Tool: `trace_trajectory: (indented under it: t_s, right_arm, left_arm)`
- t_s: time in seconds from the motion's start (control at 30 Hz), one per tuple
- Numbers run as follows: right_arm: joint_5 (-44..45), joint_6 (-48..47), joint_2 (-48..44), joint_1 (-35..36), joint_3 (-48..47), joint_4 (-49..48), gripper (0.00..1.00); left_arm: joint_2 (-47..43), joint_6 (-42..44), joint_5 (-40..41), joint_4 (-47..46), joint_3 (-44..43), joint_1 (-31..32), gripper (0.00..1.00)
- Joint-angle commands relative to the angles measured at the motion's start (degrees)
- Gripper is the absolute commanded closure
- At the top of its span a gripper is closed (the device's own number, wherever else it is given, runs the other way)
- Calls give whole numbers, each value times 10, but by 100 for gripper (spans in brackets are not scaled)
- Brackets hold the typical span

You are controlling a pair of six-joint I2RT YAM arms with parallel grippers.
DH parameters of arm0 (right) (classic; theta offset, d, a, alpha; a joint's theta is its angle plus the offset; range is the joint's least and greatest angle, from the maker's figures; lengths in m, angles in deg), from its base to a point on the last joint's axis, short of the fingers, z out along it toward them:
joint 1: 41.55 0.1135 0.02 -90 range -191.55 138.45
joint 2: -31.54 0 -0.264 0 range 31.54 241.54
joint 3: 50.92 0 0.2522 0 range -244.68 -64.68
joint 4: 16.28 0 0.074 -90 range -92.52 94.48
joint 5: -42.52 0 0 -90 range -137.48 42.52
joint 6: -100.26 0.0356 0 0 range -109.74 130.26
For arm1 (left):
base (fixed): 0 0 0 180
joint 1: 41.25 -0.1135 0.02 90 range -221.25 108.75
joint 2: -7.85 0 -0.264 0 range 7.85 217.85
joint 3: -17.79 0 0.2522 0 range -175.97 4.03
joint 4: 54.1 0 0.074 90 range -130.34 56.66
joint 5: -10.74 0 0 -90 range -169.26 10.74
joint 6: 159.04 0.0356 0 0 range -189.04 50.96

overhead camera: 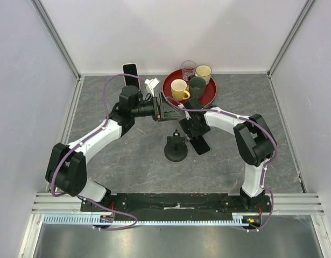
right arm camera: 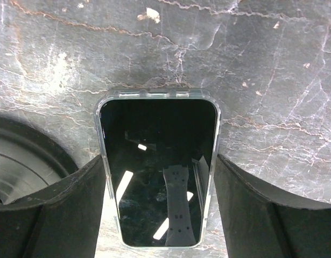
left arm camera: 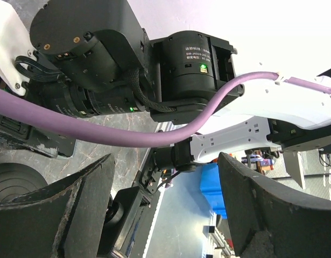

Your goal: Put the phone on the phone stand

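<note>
The phone [right arm camera: 157,172], black-screened in a clear case, lies flat on the grey marble table [right arm camera: 273,80]. My right gripper [right arm camera: 160,161] straddles it from above, and its fingers [right arm camera: 246,209] press against both long edges. From above, the phone [overhead camera: 201,145] pokes out under the right gripper [overhead camera: 195,134]. The black phone stand [overhead camera: 176,150] with its round base stands just left of it, and its edge [right arm camera: 20,161] shows in the right wrist view. My left gripper [overhead camera: 166,107] hovers open farther back, holding nothing.
A red tray [overhead camera: 209,95] with a yellow mug [overhead camera: 179,90], a dark mug, a cream mug and a glass sits at the back. A second phone [overhead camera: 130,73] stands upright at the back wall. Enclosure walls surround the table.
</note>
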Motion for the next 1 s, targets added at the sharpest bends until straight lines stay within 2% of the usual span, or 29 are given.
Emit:
trace_trajectory:
  t_s: [0.0, 0.1, 0.3, 0.43, 0.6, 0.77, 0.97]
  right_arm:
    - [86, 18, 2, 9, 62, -22, 100]
    - [117, 17, -58, 8, 97, -66, 100]
    - [119, 11, -215, 7, 205, -191, 100]
    - [128, 2, -302, 7, 280, -303, 100]
    - [94, -17, -456, 6, 390, -426, 100]
    - [50, -47, -574, 7, 421, -437, 100]
    - [-16, -71, -631, 7, 395, -386, 100]
  left_arm:
    - [3, -12, -7, -22, 4, -6, 17]
    - [2, -14, -6, -21, 6, -10, 17]
    - [-1, -19, -6, -24, 8, -14, 18]
    - [2, -26, -9, -27, 8, -14, 18]
    - [16, -40, -20, -36, 8, -14, 18]
    - [17, -39, -27, -45, 6, -3, 19]
    - [19, 43, -3, 50, -33, 30, 20]
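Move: The right hand already grips the phone low over the table. The phone stand is about 11 cm to its left and 7 cm back, its middle some 4 cm higher. The yellow mug is roughly 21 cm ahead and 9 cm to the left, and the red tray's middle 23 cm ahead and 4 cm left. From the left hand the phone stand is about 21 cm below, 4 cm back and 4 cm right. The right hand lifts the gripped phone about 17 cm, slightly back and right, swinging its fingers some 50 degrees up-forward. ##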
